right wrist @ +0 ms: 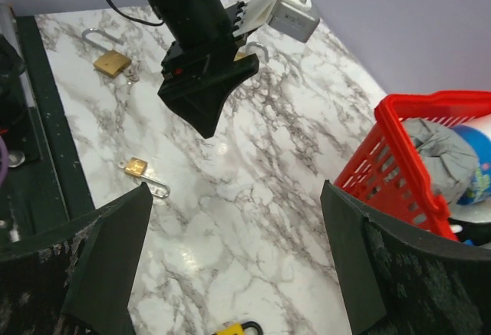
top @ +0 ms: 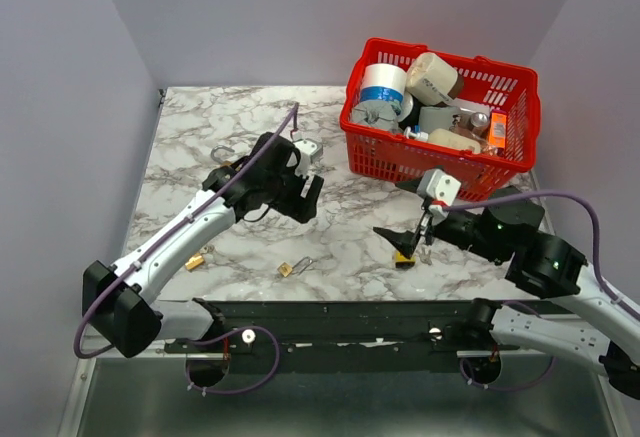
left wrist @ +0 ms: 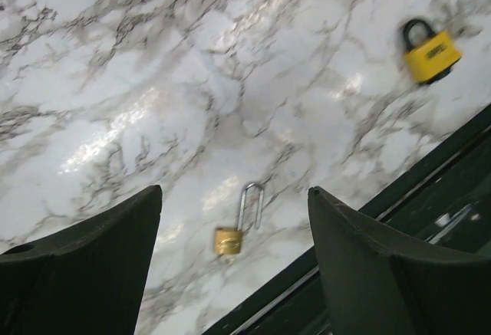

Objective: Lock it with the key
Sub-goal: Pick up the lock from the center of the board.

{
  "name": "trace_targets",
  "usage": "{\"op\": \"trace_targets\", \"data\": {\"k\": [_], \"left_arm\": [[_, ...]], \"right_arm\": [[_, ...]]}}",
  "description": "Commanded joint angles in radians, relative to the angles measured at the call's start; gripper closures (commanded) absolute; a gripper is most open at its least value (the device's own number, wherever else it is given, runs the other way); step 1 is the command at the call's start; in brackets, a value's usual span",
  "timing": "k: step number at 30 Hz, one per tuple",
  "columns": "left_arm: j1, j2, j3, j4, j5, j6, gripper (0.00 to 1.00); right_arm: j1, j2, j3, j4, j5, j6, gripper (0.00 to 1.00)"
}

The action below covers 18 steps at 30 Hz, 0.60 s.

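A small brass padlock (left wrist: 229, 241) with a long silver shackle lies on the marble near the front rail, below and between the fingers of my open left gripper (left wrist: 234, 197). From above, that padlock (top: 288, 269) lies apart from the left gripper (top: 305, 200), which hovers over the table. My right gripper (top: 398, 240) is open well above a yellow padlock (top: 404, 260). The right wrist view shows the brass padlock (right wrist: 136, 168), the yellow one (right wrist: 238, 327) at the bottom edge and empty, wide-set right gripper (right wrist: 235, 189) fingers. I cannot make out a key clearly.
A second brass padlock (top: 195, 260) lies at the front left, and another shackle (top: 222, 154) shows behind the left arm. A red basket (top: 372, 147) full of items stands at the back right. The dark front rail (top: 330, 312) borders the table.
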Motion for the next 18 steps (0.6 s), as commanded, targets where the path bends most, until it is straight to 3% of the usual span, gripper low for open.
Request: {"op": "trace_targets", "data": {"k": [1,8,18], "left_arm": [[0.001,0.035,-0.010,-0.284,-0.086,0.320,0.16],[-0.065,0.094,-0.092,-0.239,-0.098,0.264,0.28],[-0.188,0.277,-0.118,-0.252,-0.108,0.337,0.39]], "right_arm": [[-0.008,0.042,0.044,-0.019,-0.013,0.173,0.00],[-0.055,0.084,0.048,-0.020,0.016,0.318,0.00],[-0.074,0.070,0.033,-0.022,0.039,0.305,0.00]]}}
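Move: The brass lock in the middle of the board lies about 8 cm back of the left hand, 1 cm to its left and some 17 cm below. Level with the brass lock but for 2 cm farther out, the yellow lock sits roughly 24 cm to its right and the keyed brass lock 25 cm to its left. From the right hand the brass lock is some 21 cm left, 1 cm ahead and 32 cm down. Down by about 12 cm and back some 7, the left hand drops towards the brass lock, swinging first 5 cm left and then slightly right again. Its wrist turns some 35 degrees, bringing the fingers steeper down, while they close partway, still clear of the lock. The wide-open right hand eases a couple of centimetres down and forward, tipping down some 15 degrees. ##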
